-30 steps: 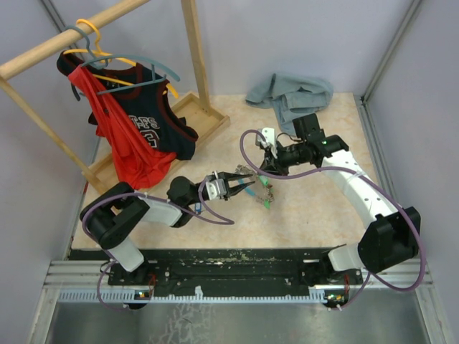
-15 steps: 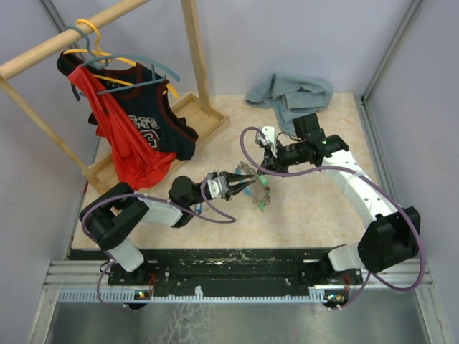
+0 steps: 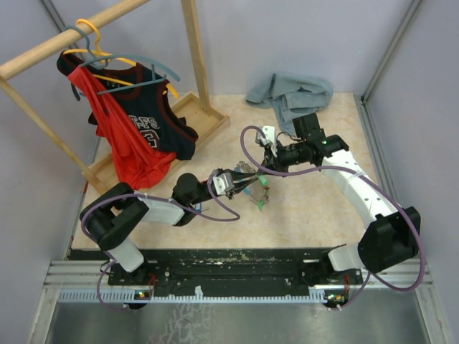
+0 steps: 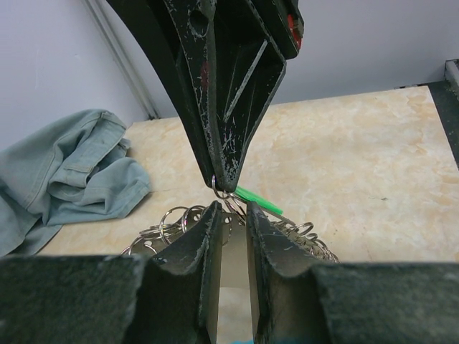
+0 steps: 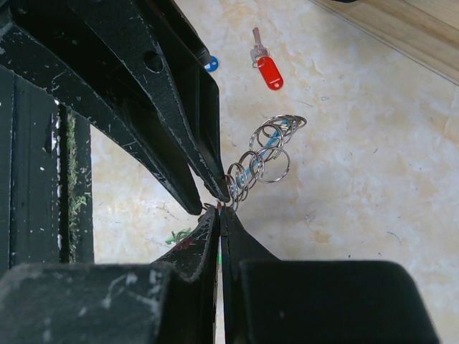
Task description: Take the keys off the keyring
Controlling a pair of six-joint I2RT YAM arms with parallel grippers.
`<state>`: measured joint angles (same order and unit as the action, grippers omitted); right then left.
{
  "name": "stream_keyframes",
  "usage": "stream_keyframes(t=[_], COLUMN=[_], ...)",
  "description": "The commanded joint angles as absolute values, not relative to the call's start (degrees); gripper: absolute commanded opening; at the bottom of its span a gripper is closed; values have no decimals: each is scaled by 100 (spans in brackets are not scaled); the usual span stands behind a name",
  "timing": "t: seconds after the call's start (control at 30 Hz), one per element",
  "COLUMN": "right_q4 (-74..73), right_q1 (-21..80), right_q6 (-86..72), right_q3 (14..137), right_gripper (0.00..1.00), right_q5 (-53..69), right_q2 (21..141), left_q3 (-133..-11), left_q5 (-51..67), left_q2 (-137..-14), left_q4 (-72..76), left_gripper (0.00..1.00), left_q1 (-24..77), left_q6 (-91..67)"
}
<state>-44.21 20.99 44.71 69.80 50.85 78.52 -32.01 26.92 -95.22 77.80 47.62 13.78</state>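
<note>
The keyring (image 3: 251, 179) is a bunch of thin silvery loops (image 5: 262, 154) held up between both grippers over the mid table. My right gripper (image 5: 220, 209) is shut on one loop of it; the left wrist view shows it coming down from above (image 4: 224, 183). My left gripper (image 4: 231, 211) faces it tip to tip, its fingers (image 4: 204, 236) still part open, closing on the bunch. Loops (image 4: 172, 222) fan out behind them, and a green tag (image 4: 258, 201) pokes out. On the table lie a red-tagged key (image 5: 267, 68) and a blue tag (image 5: 210, 64).
A crumpled grey-blue cloth (image 3: 290, 93) lies at the back of the table (image 3: 323, 215). A wooden clothes rack (image 3: 193, 72) with red and black jerseys (image 3: 136, 129) stands at the back left. A green bit (image 3: 259, 204) hangs from the bunch under the grippers.
My left gripper has pushed right toward the right gripper and its jaws have narrowed onto the bunch. The right arm has stayed still.
</note>
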Motion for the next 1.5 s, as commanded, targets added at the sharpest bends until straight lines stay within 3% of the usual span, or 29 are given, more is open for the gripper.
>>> stream_keyframes(t=[0.0, 0.87, 0.93, 1.07, 1.47], right_q4=[-4243, -4296, -4301, -4315, -4139], right_q1=[2162, 2166, 2164, 2158, 1800], right_q6=[4356, 4393, 4411, 4431, 4309], right_q3=[7360, 7348, 7345, 7343, 7150], right_gripper=[0, 0, 0, 0, 0], right_q5=[5318, 5557, 5563, 5518, 5292], right_q2=[7728, 7758, 7767, 7762, 7771], left_q3=[-3357, -3522, -3524, -3516, -3251], left_q5=[2574, 2393, 2384, 2341, 2275], left_q2=[-9413, -9437, -9437, -9421, -9312], left_q4=[7653, 7277, 7274, 7269, 7701], left_gripper=[25, 23, 19, 0, 0], left_q1=[4816, 4860, 4853, 4854, 4859], left_q6=[1449, 1521, 1520, 1533, 1595])
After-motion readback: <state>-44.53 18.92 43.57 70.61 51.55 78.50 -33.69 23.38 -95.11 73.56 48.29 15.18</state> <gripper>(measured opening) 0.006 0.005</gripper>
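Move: The keyring's link to pinch, right at the right gripper's tips, is only about 1 cm ahead and 1 cm right of the left hand, level with it. From the left hand, the bunch of loops hangs roughly 3 cm ahead, 3 cm left and 3 cm lower; the key cluster some 5 cm back, 2 cm right and 4 cm down. From the right hand the link is about 1 cm left, 1 cm down and level fore-and-aft. Ease the left gripper about 1 cm forward and slightly down and right, onto the keyring's link at the right gripper's tips, then shut its part-open fingers to pinch the link. Keep the right fingers closed on their end, almost still, rising a mere half centimetre; last of all, start it forward and to the right by less than 1 cm. ##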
